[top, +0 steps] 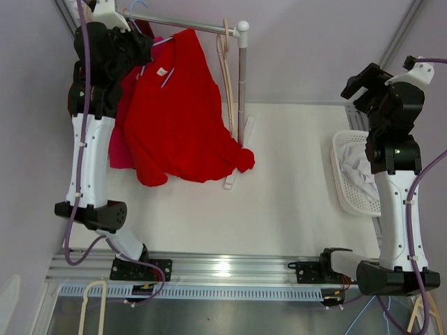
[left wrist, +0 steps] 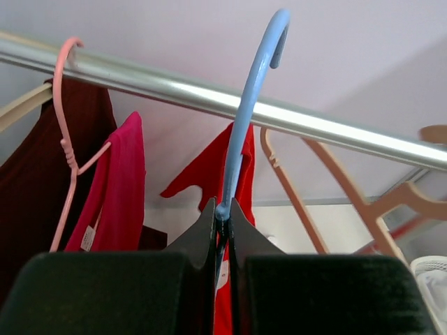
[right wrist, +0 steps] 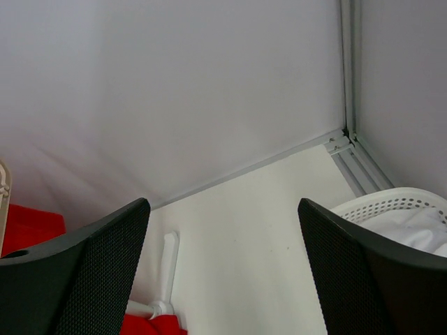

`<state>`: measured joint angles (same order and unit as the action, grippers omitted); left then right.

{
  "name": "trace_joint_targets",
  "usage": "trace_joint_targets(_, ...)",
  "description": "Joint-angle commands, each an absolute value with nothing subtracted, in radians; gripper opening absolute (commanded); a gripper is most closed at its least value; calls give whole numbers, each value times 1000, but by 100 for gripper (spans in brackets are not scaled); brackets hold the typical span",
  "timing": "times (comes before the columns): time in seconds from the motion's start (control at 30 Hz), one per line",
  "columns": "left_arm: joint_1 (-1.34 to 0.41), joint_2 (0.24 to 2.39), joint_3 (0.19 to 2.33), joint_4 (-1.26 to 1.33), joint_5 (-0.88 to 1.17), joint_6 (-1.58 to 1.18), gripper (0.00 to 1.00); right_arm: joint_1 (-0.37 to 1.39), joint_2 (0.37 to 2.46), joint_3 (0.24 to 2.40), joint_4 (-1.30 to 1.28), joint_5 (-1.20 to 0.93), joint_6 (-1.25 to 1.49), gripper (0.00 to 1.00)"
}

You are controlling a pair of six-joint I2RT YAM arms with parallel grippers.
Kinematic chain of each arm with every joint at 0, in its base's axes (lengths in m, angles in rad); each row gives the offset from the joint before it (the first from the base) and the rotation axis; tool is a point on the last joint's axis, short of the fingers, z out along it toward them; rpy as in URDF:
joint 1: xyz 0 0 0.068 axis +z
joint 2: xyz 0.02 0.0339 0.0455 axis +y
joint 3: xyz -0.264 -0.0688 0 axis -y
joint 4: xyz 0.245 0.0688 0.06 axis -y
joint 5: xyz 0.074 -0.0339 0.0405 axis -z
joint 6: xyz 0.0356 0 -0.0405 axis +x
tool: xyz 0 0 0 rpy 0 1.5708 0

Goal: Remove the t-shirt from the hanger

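Observation:
The red t-shirt [top: 181,118] hangs on a blue hanger [left wrist: 246,118] at the rack's left end, its lower hem bunched on the table by the rack foot. My left gripper [left wrist: 223,206] is shut on the neck of the blue hanger just below its hook; the hook crosses the metal rail [left wrist: 314,122] and its tip rises above it. In the top view the left gripper [top: 138,38] is up at the rail beside the shirt's collar. My right gripper [right wrist: 223,265] is open and empty, and in the top view it [top: 357,82] is held high at the right, far from the shirt.
A pink hanger [left wrist: 64,139] with a pink garment [left wrist: 119,181] and a dark maroon garment [left wrist: 31,181] hang left of the blue hanger. Bare beige hangers [left wrist: 297,192] hang to its right. A white basket [top: 347,174] holding white cloth sits at the table's right edge.

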<state>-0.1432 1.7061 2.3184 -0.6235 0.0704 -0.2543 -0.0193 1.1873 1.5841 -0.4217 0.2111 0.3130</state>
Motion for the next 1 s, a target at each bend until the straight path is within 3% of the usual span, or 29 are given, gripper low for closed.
trace_joint_targets(0.0,-176,1622,2316,-558,5,-262,1,-3,1163,1606,-422,180,288,92)
trace_joint_targets(0.17,-296,1609,2327,-620,-356,-239,1,95,1141,1589,-417,-44,238,87)
trace_joint_targets(0.33,-365,1598,2318,-745,-552,-354,1,300,1101,1539,-390,-32,177,88)
trace_joint_targets(0.5,-446,1582,2284,-807,-782,-385,1,645,1100,1508,-399,44,118,88)
trace_joint_targets(0.63,-512,1582,2275,-865,-917,-406,1,871,1103,1471,-385,87,126,88)
trace_joint_targets(0.97,-561,1577,2258,-1020,-1005,-518,1,1281,1172,1339,-185,238,66,89)
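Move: The left gripper already holds the blue hanger by its neck, hook just off the rail. The t-shirt's middle hangs about 25 cm below this hand, 8 cm to its right and 3 cm nearer the base. The rail crosses some 5 cm straight ahead, slightly above; the pink shirt hangs level ahead-wise, about 5 cm left and 16 cm down. From the open right hand, the t-shirt lies roughly 46 cm left, 4 cm ahead and 20 cm lower; the rack post stands 31 cm left, 11 cm ahead, also 20 cm lower. Keep the left grip on the blue hanger: ease it back and slightly up, then draw it on back and down away from the rail, turning the wrist some 35 degrees counter-clockwise and tipping it down a little. Meanwhile sweep the right gripper fast to the left, nearly 40 cm, and well back, sinking late, swinging its fingers counter-clockwise to face the t-shirt, still open. ##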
